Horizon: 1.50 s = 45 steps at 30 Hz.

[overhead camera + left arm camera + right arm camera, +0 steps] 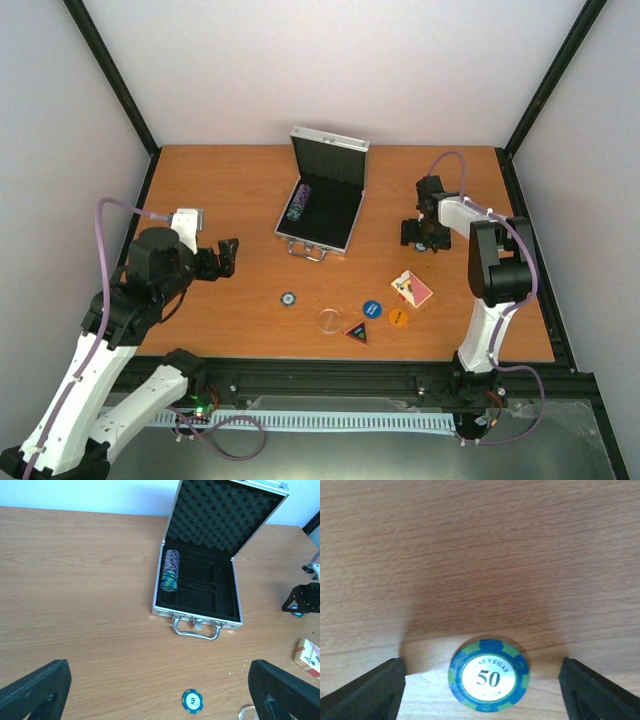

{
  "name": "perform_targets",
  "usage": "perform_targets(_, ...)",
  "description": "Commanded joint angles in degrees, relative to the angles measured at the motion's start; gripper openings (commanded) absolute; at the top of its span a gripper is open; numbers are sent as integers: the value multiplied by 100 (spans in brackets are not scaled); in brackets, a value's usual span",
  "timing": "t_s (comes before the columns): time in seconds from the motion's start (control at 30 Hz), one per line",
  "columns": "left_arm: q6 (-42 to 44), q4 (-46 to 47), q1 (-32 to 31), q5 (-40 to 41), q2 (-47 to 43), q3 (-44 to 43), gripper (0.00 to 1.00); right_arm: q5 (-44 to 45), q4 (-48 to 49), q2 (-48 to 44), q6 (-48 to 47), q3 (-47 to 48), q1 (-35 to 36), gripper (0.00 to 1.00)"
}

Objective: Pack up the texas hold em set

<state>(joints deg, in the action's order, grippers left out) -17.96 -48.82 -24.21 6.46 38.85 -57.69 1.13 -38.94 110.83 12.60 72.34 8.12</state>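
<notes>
The silver case [340, 210] lies open at the table's middle back, lid up, a row of poker chips [298, 203] in its left slot. My right gripper [423, 240] points down to the right of the case. In the right wrist view it [482, 692] is open, and a blue-green "50" chip [488, 675] lies flat on the wood between the fingers, untouched. My left gripper [228, 257] hovers open and empty left of the case [220, 595]. Another "50" chip [192, 701] lies in front of it. The red-backed card deck [411, 289] sits at the right.
A clear round disc [329, 320], a blue round button [372, 309], an orange round button [398, 319] and a dark triangular button [358, 332] lie near the front edge. Black frame rails border the table on both sides.
</notes>
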Motion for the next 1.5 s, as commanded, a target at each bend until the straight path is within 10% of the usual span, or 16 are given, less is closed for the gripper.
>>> perform_targets(0.0, 51, -111, 21, 130, -53, -181, 100, -196, 73, 183, -60, -159, -108, 81)
perform_targets(1.47, 54, 17, 21, 16, 23, -147, 100, -81, -139, -520, -149, -632, 149, 35)
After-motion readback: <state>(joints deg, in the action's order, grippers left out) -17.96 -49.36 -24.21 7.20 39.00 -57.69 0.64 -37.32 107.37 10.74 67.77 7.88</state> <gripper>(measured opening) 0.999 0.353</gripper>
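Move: The 50 chip lies flat between the right hand's wide-open fingers, about 1 cm behind the hand point, roughly centred sideways and some 1 cm below it. The card pack sits about 12 cm back and 3 cm left of this hand, the yellow disc some 20 cm back and 7 cm left. The open case is about 28 cm left and 8 cm ahead. From the idle left hand the chip is roughly 46 cm right, 15 cm ahead and 28 cm below. Keeping low over the table and pointing down, the right hand edges about 0.5 cm to its right, then draws back roughly 1.5 cm so that its fingertips come beside the 50 chip, while the fingers close from nearly wide open to about a third. From there it holds its place with hardly any turn as the tips close in from left and right and pinch the chip's rim, gripping the half nearer the robot. ##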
